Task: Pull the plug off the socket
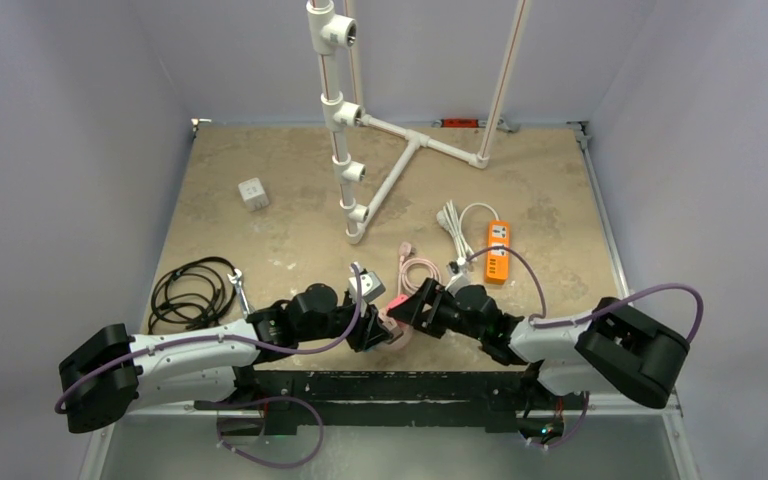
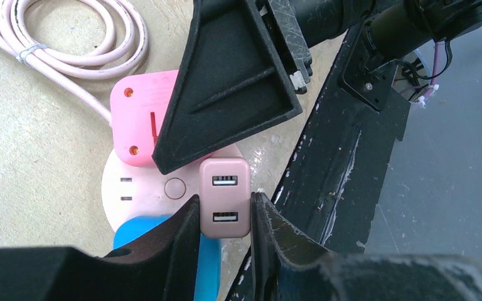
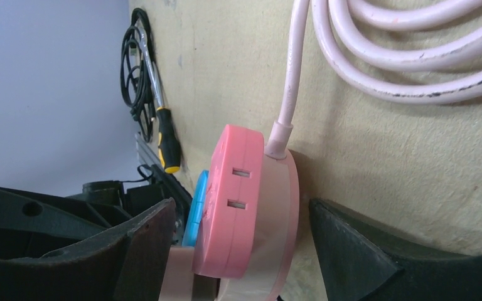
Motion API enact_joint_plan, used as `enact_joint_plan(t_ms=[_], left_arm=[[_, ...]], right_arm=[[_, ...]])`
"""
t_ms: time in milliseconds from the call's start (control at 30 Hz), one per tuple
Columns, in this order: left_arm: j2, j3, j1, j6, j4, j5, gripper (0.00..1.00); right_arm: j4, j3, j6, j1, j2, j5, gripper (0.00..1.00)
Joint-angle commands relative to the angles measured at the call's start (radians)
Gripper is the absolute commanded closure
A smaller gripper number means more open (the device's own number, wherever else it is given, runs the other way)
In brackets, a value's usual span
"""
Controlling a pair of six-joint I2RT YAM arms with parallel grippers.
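Note:
The socket is a round pale disc (image 2: 139, 188) carrying a pink block (image 2: 141, 119) and a blue block (image 2: 132, 229), lying near the table's front edge (image 1: 396, 318). A dusty-pink USB plug (image 2: 224, 188) sits in its top. My left gripper (image 2: 224, 210) is shut on the plug, one finger pressed to each side. My right gripper (image 3: 241, 210) stands open astride the socket's pink block (image 3: 232, 200) and disc (image 3: 282, 238), with a gap on both sides. One right finger (image 2: 232, 81) hangs beside the pink block. The plug's edge (image 3: 179, 276) shows beside the left finger.
The socket's pink cord (image 1: 418, 270) lies coiled behind it. An orange power strip (image 1: 497, 250) and white cable (image 1: 455, 220) are at the right. A black cable coil (image 1: 192, 292), a screwdriver (image 1: 241, 290), a white cube adapter (image 1: 252, 193) and a PVC pipe frame (image 1: 345, 130) stand farther off.

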Motion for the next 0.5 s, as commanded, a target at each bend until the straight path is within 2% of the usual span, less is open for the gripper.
enact_joint_plan(t_ms=[0,100,200,467], left_arm=[[-0.014,0.001,-0.001,0.013,0.059,0.018,1.00],[-0.012,0.001,-0.001,0.016,0.061,0.021,1.00],[-0.011,0.001,-0.001,0.014,0.057,0.014,1.00],[-0.009,0.007,0.000,-0.080,0.024,-0.125,1.00]], right_arm=[[0.135,-0.018,0.063,-0.001,0.035,-0.051,0.23],[0.175,-0.028,0.091,-0.001,0.048,-0.046,0.30],[0.177,-0.035,0.104,-0.001,0.042,-0.034,0.42],[0.123,-0.040,0.088,-0.001,0.004,-0.001,0.75]])
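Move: Just short of the right fingertips, the larger pink plug sits in the round socket, its middle about 1 cm ahead of that hand and level with it sideways; the socket's middle is some 4 cm back. The small USB plug is about 4 cm back and 2 cm left, and the pink cable coil roughly 7 cm ahead, 4 cm right and 4 cm below. From the left hand, which already grips the USB plug, the socket's middle is about 2 cm ahead, 2 cm right and 2 cm below. Closing the right fingers over about a quarter of their full range brings one pad against the face of the larger pink plug and the other against the back of the socket, so both are pinched together. The right hand otherwise nearly stays, easing back about half a centimetre with a roll of some 5 degrees. The left hand stays and keeps its hold on the USB plug. ##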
